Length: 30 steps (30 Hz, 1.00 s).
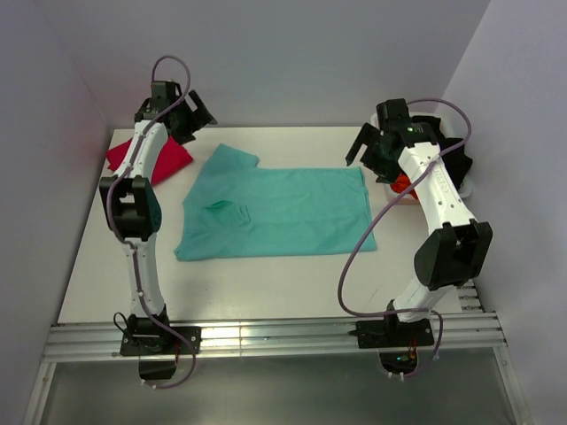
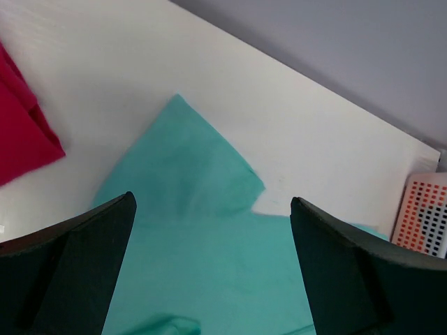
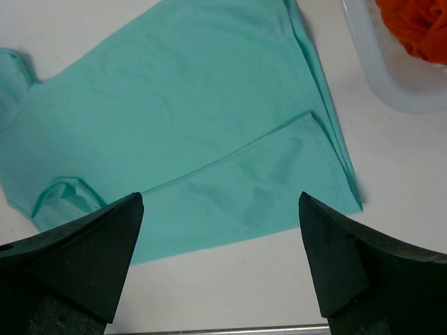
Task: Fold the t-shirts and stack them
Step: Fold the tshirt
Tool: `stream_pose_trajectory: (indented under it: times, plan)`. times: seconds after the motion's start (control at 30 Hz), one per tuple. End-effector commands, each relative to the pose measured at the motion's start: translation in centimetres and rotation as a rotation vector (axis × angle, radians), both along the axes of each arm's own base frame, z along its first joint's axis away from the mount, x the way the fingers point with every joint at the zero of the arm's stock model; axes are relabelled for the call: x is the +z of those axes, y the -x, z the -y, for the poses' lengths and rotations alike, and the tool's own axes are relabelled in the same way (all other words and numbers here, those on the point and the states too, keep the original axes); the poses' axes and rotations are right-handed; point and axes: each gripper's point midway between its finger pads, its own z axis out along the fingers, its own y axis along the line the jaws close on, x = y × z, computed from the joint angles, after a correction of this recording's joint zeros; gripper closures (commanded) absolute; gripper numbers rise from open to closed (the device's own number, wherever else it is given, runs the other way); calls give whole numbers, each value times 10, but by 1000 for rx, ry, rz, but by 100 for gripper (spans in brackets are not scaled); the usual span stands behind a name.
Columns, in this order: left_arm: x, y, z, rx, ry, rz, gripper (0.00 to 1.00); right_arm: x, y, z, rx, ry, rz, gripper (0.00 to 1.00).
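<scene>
A teal-green t-shirt (image 1: 283, 212) lies flat on the white table (image 1: 266, 283), collar to the left, hem to the right, its near edge folded over. Its far sleeve (image 1: 236, 158) sticks out toward the back. A crimson-red shirt (image 1: 164, 161) lies folded at the far left. My left gripper (image 1: 197, 113) hangs open and empty above the far sleeve; the left wrist view shows the teal shirt (image 2: 188, 230) between the open jaws (image 2: 211, 199) and the red shirt (image 2: 21, 132) at the left. My right gripper (image 1: 363, 146) hangs open and empty above the hem; its wrist view (image 3: 221, 197) shows the teal shirt (image 3: 181, 118).
A white bin (image 3: 391, 77) holding orange cloth (image 3: 419, 21) stands at the table's right side, behind the right arm (image 1: 403, 184). A white and orange perforated basket (image 2: 422, 216) shows in the left wrist view. Grey walls close off the back and sides.
</scene>
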Motion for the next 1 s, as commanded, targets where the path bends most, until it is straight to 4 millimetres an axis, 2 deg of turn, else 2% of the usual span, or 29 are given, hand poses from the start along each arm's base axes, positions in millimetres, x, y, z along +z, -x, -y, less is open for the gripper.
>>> stream_pose_trajectory:
  times: [0.0,0.03,0.07,0.1,0.13,0.17,0.23,0.27,0.4,0.5,0.53,0.57,0.6,0.8,0.83,0.97]
  plan:
    - [-23,-35,-2,-109,135,50,1,-10,8,0,-18,-13,-60,1]
    - [-31,-43,-1,-121,152,57,1,-14,10,0,-17,-10,-81,1]
    - [-61,-51,2,-116,184,19,1,-18,11,1,-15,-5,-94,2]
    - [-62,-62,-6,-103,198,41,1,-19,12,3,-21,4,-97,1]
    - [-72,-66,-11,-111,225,37,1,-20,13,4,-22,13,-104,2]
    - [-99,-72,-12,-112,255,9,0,-24,16,5,-19,18,-116,2]
    - [-118,-78,-13,-115,269,5,1,-27,19,7,-23,31,-130,1]
    - [-137,-78,-13,-114,276,-18,1,-30,21,8,-26,37,-141,1]
    - [-155,-79,-13,-113,279,-29,1,-29,23,9,-32,39,-165,1]
    - [-167,-75,-13,-114,283,-52,1,-34,17,9,-42,42,-184,2]
    - [-171,-73,-12,-118,286,-61,0,-41,13,9,-45,44,-209,2]
    - [-180,-68,-11,-120,278,-84,1,-38,8,7,-41,41,-200,2]
    - [-182,-66,-10,-124,271,-92,1,-43,5,6,-42,40,-220,2]
    - [-202,-44,2,-150,210,-177,0,-44,-6,1,-38,18,-212,2]
    - [-204,-38,18,-188,191,-188,1,-44,-6,1,-37,17,-212,2]
    - [-222,-15,44,-254,129,-253,2,-49,-4,1,-36,16,-223,2]
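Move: The teal shirt's outstretched sleeve lies about 7 cm ahead of the left hand, 6 to its right and 19 below, with the red shirt about 4 cm ahead and 23 to the left. Some 20 cm beneath the right hand is the teal shirt's right edge, about 4 cm to the right; its far right corner is 18 cm ahead and 4 right, the basket 18 ahead and 25 right. Down and forward in a quick swoop, about 14 cm down and 8 out, the left hand drops towards the sleeve, rolling its left side down some 15 degrees; then, low, it slides about 4 cm right over the sleeve's far end, fingers still wide. The right hand sinks some 6 cm over the teal shirt's right edge, open fingers tipping steeper, easing back 2 cm and forward again. ##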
